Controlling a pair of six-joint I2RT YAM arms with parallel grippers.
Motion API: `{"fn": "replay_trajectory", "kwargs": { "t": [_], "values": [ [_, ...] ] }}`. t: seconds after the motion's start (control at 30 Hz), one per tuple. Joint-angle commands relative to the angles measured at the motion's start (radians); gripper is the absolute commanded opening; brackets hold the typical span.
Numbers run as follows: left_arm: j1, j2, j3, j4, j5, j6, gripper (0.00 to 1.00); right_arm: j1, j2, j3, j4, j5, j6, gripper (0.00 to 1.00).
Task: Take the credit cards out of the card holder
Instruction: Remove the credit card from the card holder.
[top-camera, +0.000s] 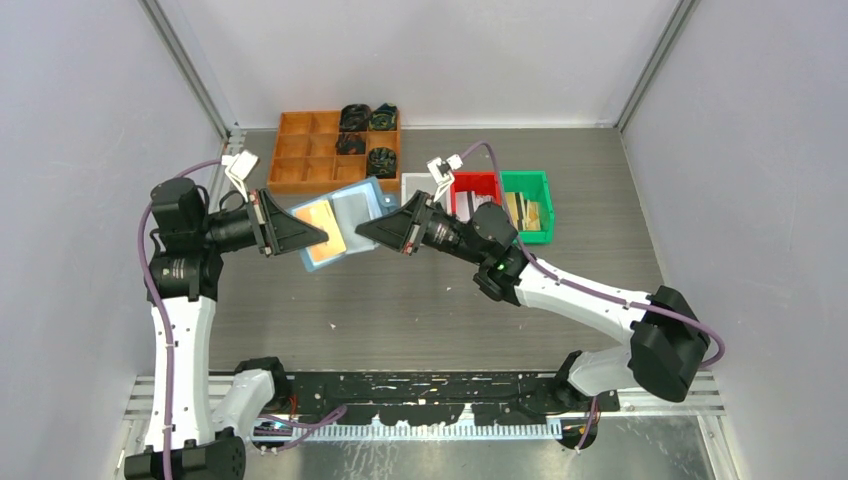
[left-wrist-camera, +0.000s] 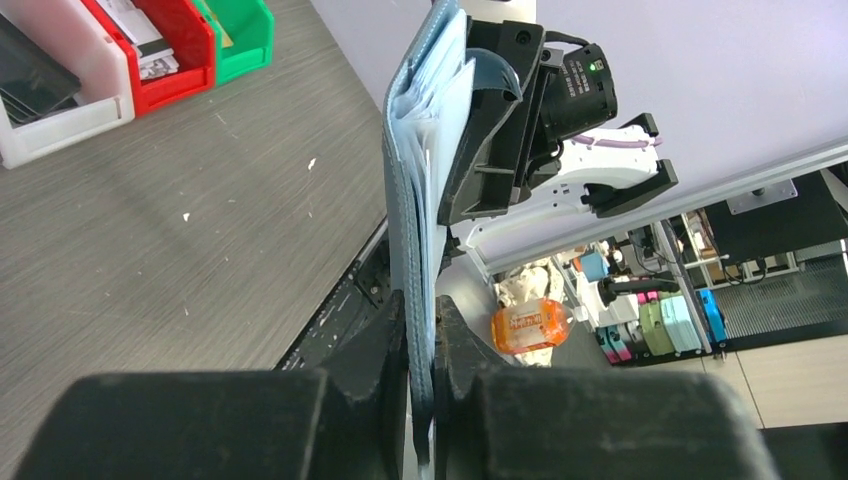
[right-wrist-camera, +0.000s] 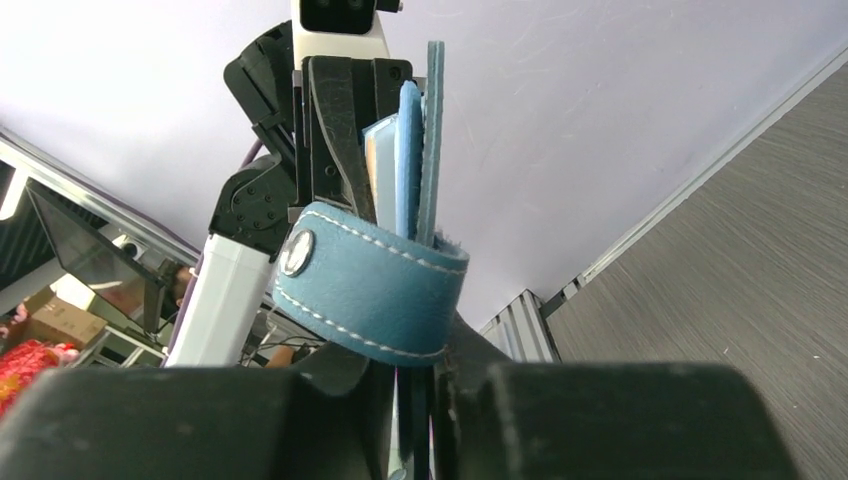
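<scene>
The light blue card holder (top-camera: 341, 222) hangs open in the air above the table, held between both arms. A tan-orange credit card (top-camera: 322, 230) shows in its left half; the right half looks pale. My left gripper (top-camera: 325, 238) is shut on the holder's left edge; in the left wrist view the holder (left-wrist-camera: 405, 200) stands edge-on between the jaws of that gripper (left-wrist-camera: 422, 345). My right gripper (top-camera: 362, 232) is opening on the right edge. In the right wrist view the holder's strap loop (right-wrist-camera: 370, 285) curls over that gripper (right-wrist-camera: 415, 385), and a card's orange edge (right-wrist-camera: 378, 160) shows.
An orange compartment tray (top-camera: 298, 150) with dark parts stands at the back left. White (top-camera: 415, 186), red (top-camera: 476, 186) and green (top-camera: 530, 192) bins sit behind the right arm. Grey walls enclose the table on three sides.
</scene>
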Motion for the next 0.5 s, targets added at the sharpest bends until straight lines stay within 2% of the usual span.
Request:
{"fn": "replay_trajectory", "kwargs": {
  "t": [0.0,0.03,0.1,0.23,0.37,0.47],
  "values": [
    [0.004,-0.011,0.033,0.0,0.036,0.053,0.0,-0.002,-0.039,0.009,0.0,0.046,0.003,0.39],
    [0.004,-0.006,0.049,-0.041,0.029,0.105,0.0,-0.012,-0.047,0.025,-0.075,0.063,-0.003,0.51],
    [0.006,0.012,0.102,-0.178,0.003,0.258,0.0,-0.054,-0.071,0.067,-0.22,0.068,-0.02,0.6],
    [0.006,0.062,0.186,-0.457,-0.145,0.575,0.0,-0.171,-0.149,0.132,-0.389,0.058,-0.038,0.63],
    [0.006,0.091,0.2,-0.553,-0.319,0.741,0.0,-0.201,-0.224,0.194,-0.563,0.096,-0.139,0.62],
    [0.005,0.107,0.201,-0.596,-0.368,0.823,0.0,-0.2,-0.206,0.216,-0.553,-0.004,-0.101,0.62]
  ]
}}
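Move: The card holder hangs open between both hands, far above the table. Its middle is about 4 cm left and 2 cm ahead of the right hand, which is shut on its strap end, and roughly 3 cm right and 2 cm ahead of the left hand. From the right hand, the tan credit card in its pocket is some 7 cm left and 1 cm ahead. The white bin is about 9 cm right, 18 cm ahead, 34 cm down; the red bin lies 11 cm right of it. The right fingers spread wide and let go of the card holder's strap end, then the hand draws off about 8 cm right and 6 cm forward, dipping slightly before rising and swinging some 15 degrees clockwise. The left hand keeps its pinch beside the tan card, sinking about 4 cm with a little left and forward drift, its fingertips tipping down nearly 20 degrees. ##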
